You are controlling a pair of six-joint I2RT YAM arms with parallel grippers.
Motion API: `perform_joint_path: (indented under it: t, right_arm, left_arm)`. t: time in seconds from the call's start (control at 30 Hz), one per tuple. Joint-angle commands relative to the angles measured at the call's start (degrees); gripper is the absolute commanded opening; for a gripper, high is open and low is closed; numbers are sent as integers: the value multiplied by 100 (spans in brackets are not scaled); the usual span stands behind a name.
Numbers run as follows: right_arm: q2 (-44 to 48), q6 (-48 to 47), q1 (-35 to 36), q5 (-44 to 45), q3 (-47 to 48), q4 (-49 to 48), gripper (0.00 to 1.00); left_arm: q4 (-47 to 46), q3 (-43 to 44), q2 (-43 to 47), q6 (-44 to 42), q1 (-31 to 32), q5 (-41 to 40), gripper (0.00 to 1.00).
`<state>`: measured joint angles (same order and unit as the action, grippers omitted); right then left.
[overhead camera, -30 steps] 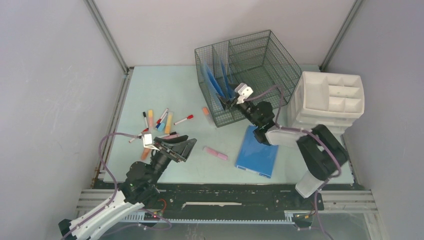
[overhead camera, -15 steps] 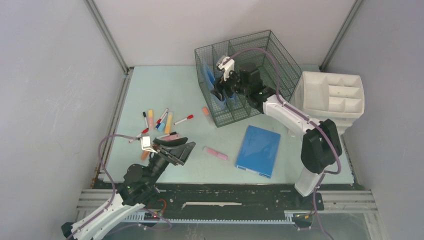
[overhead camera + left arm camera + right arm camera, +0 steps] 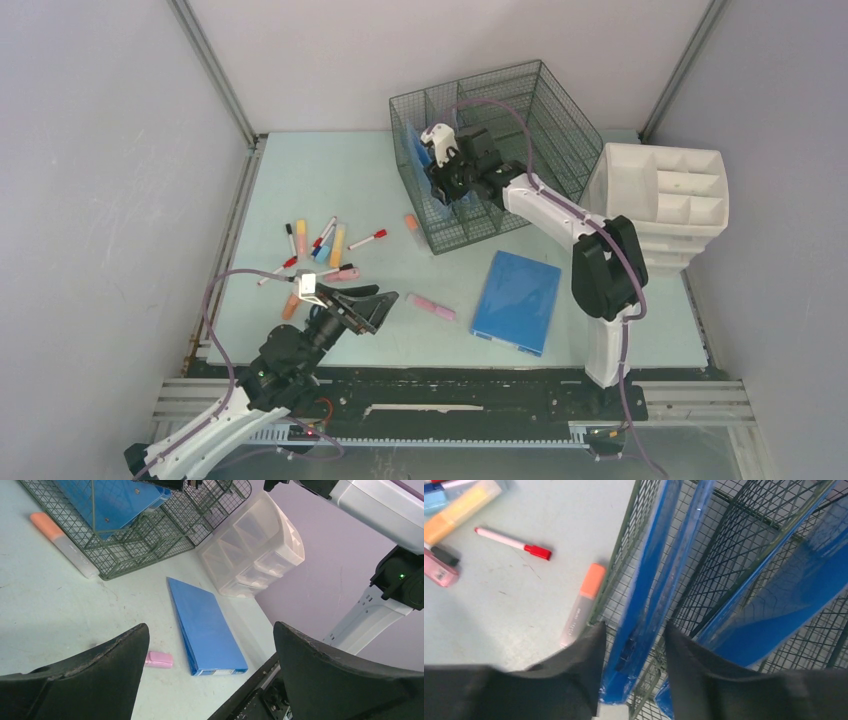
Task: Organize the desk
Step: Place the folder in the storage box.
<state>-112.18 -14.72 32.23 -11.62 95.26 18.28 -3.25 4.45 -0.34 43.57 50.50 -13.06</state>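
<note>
The pale green desk (image 3: 330, 170) holds a wire basket (image 3: 530, 110) with blue folders standing in it. My right gripper (image 3: 443, 185) reaches down into the basket's front left part. In the right wrist view the right gripper (image 3: 635, 626) straddles one upright blue folder (image 3: 649, 580); a narrow gap shows beside the right finger, so it is open. A second blue folder (image 3: 784, 595) leans further right. My left gripper (image 3: 372, 305) hovers wide open and empty over the near left desk. Beyond the left gripper (image 3: 210, 627) lie a flat blue binder (image 3: 200, 615) and a pink highlighter (image 3: 159, 659).
Several markers and highlighters (image 3: 320, 240) lie scattered at the left. An orange highlighter (image 3: 411, 223) rests against the basket's left side. A white drawer organizer (image 3: 660, 195) stands at the right. The blue binder (image 3: 515, 300) lies near the front edge, by the black rail (image 3: 450, 385).
The right arm lowered over the basket's left compartments onto a standing folder, its jaws narrowing. The left gripper drifted slightly toward the near edge.
</note>
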Motion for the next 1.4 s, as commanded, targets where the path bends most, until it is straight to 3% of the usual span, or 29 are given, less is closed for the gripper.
perform_joint_path:
  t: [0.0,0.13,0.33,1.0,1.37]
  right_arm:
    - [-155,-65,16,357,323,112,45]
    - [-139,-60,39,563,406,136,18]
    - [-54,-124,73,810,832,553,3]
    - [-1026,-573,196,962,2391,2281,4]
    - [-705,-570,205,1162,2154,2199,0]
  left_arm:
    - [6,34,768,-83,16,71,100]
    - [45,47,761,-118,15,97,100]
    - [130,47,808,-147,16,103,100]
    - [492,109,997,-235,21,71,100]
    - [614,162,1030,-261,18,84,100]
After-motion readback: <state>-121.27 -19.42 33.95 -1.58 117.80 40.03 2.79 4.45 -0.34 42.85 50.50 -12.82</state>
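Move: The folder being settled stands in the leftmost compartment of the wire storage box, its near upper edge already between the right hand's fingers; its middle is about 6 cm ahead of that hand, 3 cm left and 6 cm below. A second folder stands some 5 cm ahead, 5 cm right and 7 cm down; the orange highlighter lies about 4 cm back, 6 cm left and 15 cm down. From the left hand, the first folder is roughly 34 cm ahead, 10 cm right and 9 cm below. The right fingers close from a bit over half open to shut on the folder's near upper edge, easing slightly forward and right. Pinching it, the hand lifts about 4.5 cm, then lowers some 3 cm back into the compartment, its left side rolling down roughly 10 degrees. The left hand, open and empty, sinks about 2.5 cm. ##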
